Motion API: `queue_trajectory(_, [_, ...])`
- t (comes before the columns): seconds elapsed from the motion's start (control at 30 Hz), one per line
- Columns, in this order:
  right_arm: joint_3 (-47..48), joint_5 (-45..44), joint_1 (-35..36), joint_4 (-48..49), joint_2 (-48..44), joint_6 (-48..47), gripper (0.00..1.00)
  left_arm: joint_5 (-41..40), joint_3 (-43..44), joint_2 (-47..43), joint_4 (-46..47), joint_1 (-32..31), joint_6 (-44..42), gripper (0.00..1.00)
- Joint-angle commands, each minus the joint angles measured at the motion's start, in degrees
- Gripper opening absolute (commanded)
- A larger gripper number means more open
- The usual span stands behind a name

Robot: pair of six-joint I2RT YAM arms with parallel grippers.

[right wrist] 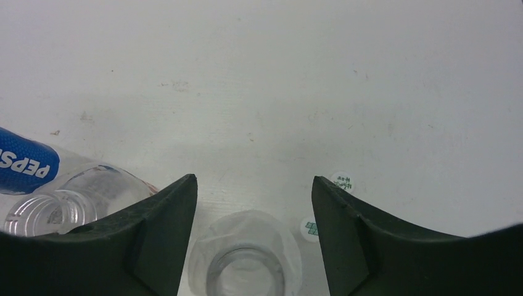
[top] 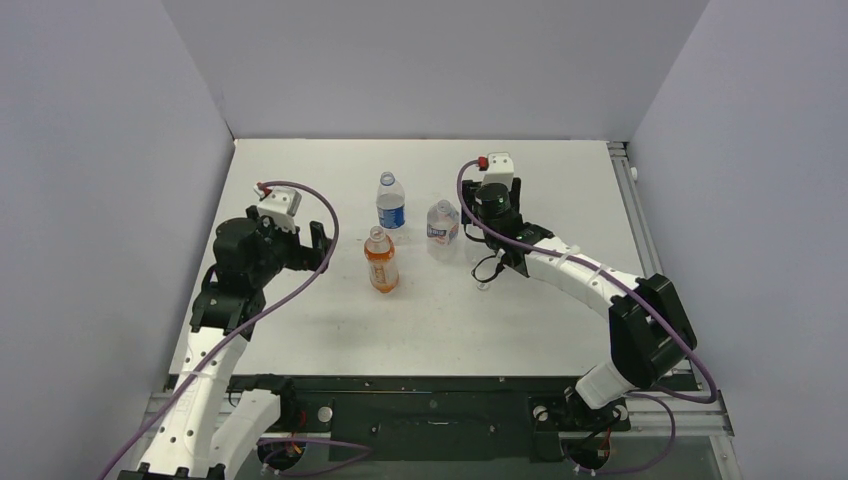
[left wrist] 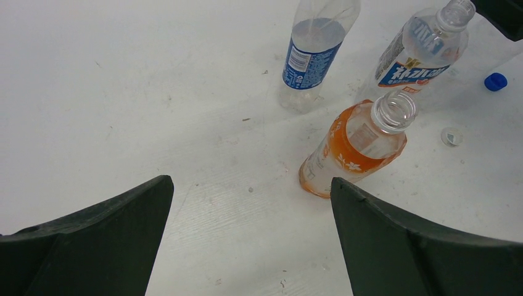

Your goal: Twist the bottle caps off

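Observation:
My right gripper (right wrist: 253,179) is open, its fingers on either side of a plain clear bottle (right wrist: 245,265) just below it, without touching. That bottle's mouth is uncapped. Two white bottle caps (right wrist: 342,180) (right wrist: 308,227) lie on the table by the right finger. At the left stands a Pepsi-labelled bottle (right wrist: 37,185) with an open mouth. My left gripper (left wrist: 251,180) is open over bare table. Ahead of it are the orange bottle (left wrist: 354,148), uncapped, a blue-labelled bottle (left wrist: 311,58) and a short blue-white bottle (left wrist: 422,55). A blue cap (left wrist: 495,81) and a white cap (left wrist: 451,136) lie loose.
The bottles cluster mid-table between the two arms (top: 381,260). Grey walls enclose the white table (top: 300,330) on three sides. The right arm (top: 580,270) reaches in from the near right, and purple cables loop over both wrists.

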State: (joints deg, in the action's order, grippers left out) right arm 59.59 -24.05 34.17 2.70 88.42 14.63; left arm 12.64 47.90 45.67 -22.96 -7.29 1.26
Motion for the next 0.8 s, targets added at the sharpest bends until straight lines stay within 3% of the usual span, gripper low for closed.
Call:
queue_trajectory(0.0, [0.81, 0.26, 0.48, 0.33, -3.06, -0.12, 0.65, 0.69, -0.42, -0.9, 3.72, 0.36, -0.46, 0.97])
queue_trajectory(0.23, [1.7, 0.54, 0.9, -0.95, -5.78, -0.75, 0.77, 0.7, -0.7, -0.7, 4.15, 0.35, -0.42, 0.97])
queue_trajectory(0.6, [2.66, 0.27, 0.82, -4.87, -13.6, -0.23, 0.81, 0.13, -2.37, 0.16, 6.81, 0.35, 0.38, 0.97])
queue_trajectory(0.77, [-3.44, 0.58, -6.8, -3.53, -21.47, 5.11, 0.82, -3.79, -4.66, 4.18, 11.06, 0.47, -0.77, 0.97])
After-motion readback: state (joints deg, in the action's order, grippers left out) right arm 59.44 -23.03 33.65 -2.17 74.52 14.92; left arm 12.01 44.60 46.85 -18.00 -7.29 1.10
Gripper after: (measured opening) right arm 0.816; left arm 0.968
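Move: The clear bottle stands upright between the right hand's fingers, its neck about at their height and its middle some 9 cm below. The white-label bottle is about 8 cm to the left and 1 cm farther out; the Pepsi bottle some 18 cm left and 5 cm ahead. A loose clear cap lies on the table about 6 cm back and 18 cm down. From the left hand the clear bottle is some 34 cm right, 11 cm ahead and 16 cm lower. Staying in place at first, the right hand goes on spreading its already part-open fingers around the clear bottle's neck. It then rises about 8 cm, drawing back some 3 cm and, near the end, swinging a little right, so it comes clear above and away from the bottle, its fingertips tipping slightly up. ##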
